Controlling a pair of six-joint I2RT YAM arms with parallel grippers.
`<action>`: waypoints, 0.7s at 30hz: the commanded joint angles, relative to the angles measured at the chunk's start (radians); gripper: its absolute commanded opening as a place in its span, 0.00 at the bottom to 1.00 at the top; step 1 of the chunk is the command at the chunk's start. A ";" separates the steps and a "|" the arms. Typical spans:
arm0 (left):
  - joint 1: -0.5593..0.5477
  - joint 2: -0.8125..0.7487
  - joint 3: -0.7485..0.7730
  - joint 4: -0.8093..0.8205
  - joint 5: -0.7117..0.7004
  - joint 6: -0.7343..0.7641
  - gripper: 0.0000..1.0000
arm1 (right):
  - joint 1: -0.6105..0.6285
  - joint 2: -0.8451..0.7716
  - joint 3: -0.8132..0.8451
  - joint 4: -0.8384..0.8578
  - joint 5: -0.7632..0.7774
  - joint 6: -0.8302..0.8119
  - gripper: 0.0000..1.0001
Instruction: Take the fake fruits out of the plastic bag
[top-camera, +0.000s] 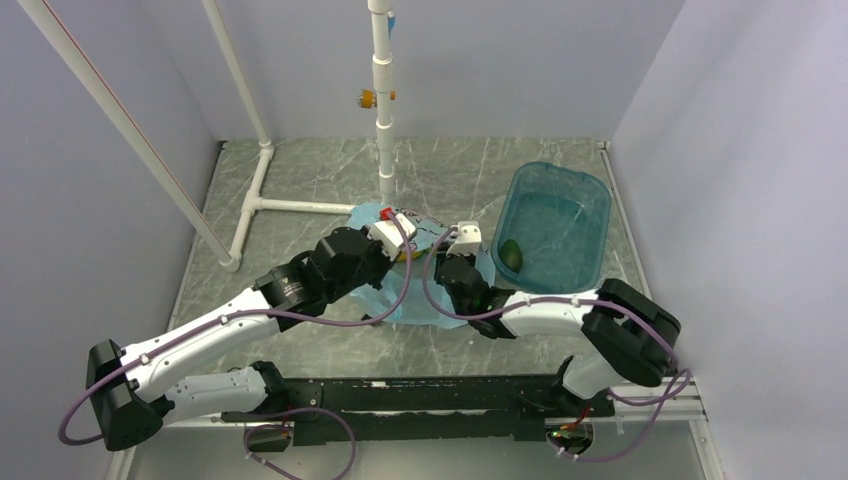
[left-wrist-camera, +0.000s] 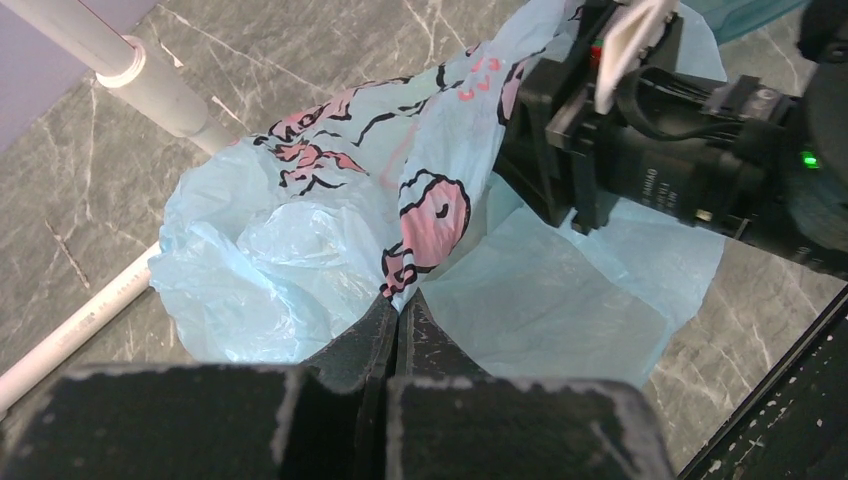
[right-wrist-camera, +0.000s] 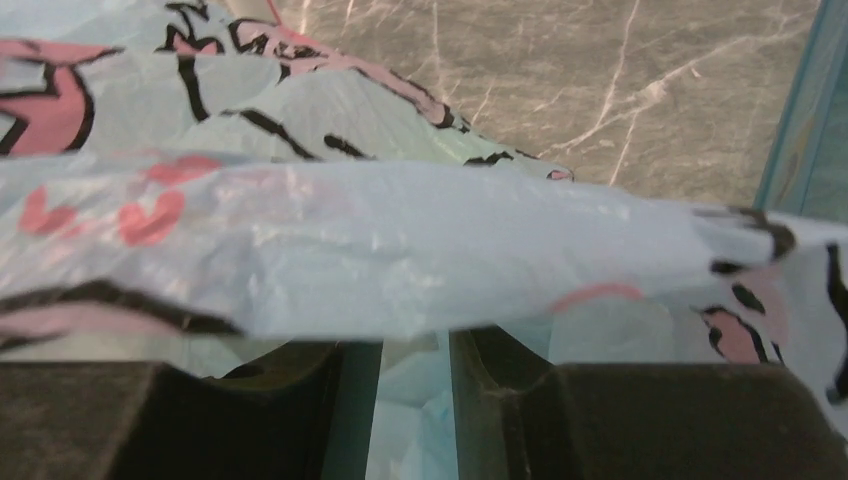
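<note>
The plastic bag (top-camera: 425, 295) lies crumpled on the table between my two arms, light blue with a pink and black print (left-wrist-camera: 430, 215). My left gripper (left-wrist-camera: 400, 303) is shut on a fold of the bag's film. My right gripper (right-wrist-camera: 415, 345) reaches into the bag from the right. Its fingers stand a narrow gap apart with bag film in the gap, and a fold of the bag hides their tips. A dark green oval fruit (top-camera: 510, 252) lies in the teal tub (top-camera: 600, 200). A small yellowish patch (top-camera: 405, 256) shows at the bag by the left gripper (top-camera: 398, 243).
The rigid teal tub stands at the back right, close to the right arm (top-camera: 560, 310). A white pipe frame (top-camera: 385, 150) rises behind the bag, and its floor pipes (left-wrist-camera: 150, 85) run along the bag's left side. Walls enclose the table.
</note>
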 joint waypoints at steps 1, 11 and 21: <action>-0.005 -0.004 0.023 0.033 0.003 -0.009 0.00 | 0.010 -0.067 -0.055 0.050 -0.053 0.005 0.36; -0.005 -0.050 -0.006 0.073 0.082 -0.013 0.00 | -0.010 0.084 0.047 0.109 0.026 0.176 0.70; -0.008 -0.215 -0.074 0.173 0.306 -0.015 0.00 | -0.014 -0.001 -0.039 0.076 0.054 0.393 0.86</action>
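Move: The yellow fruit lies in the bag about 3 cm ahead of the open right hand, 6 cm to its left and 6 cm below. The avocado in the tray is some 15 cm to the right of this hand, 2 cm ahead. From the left hand, which already pinches the bag's edge, the fruit is roughly 5 cm ahead, 4 cm to its right and 18 cm below. Left hand, still pinching the bag, pulls back and up 5 cm; right opens wide, easing back, then forward-down. ##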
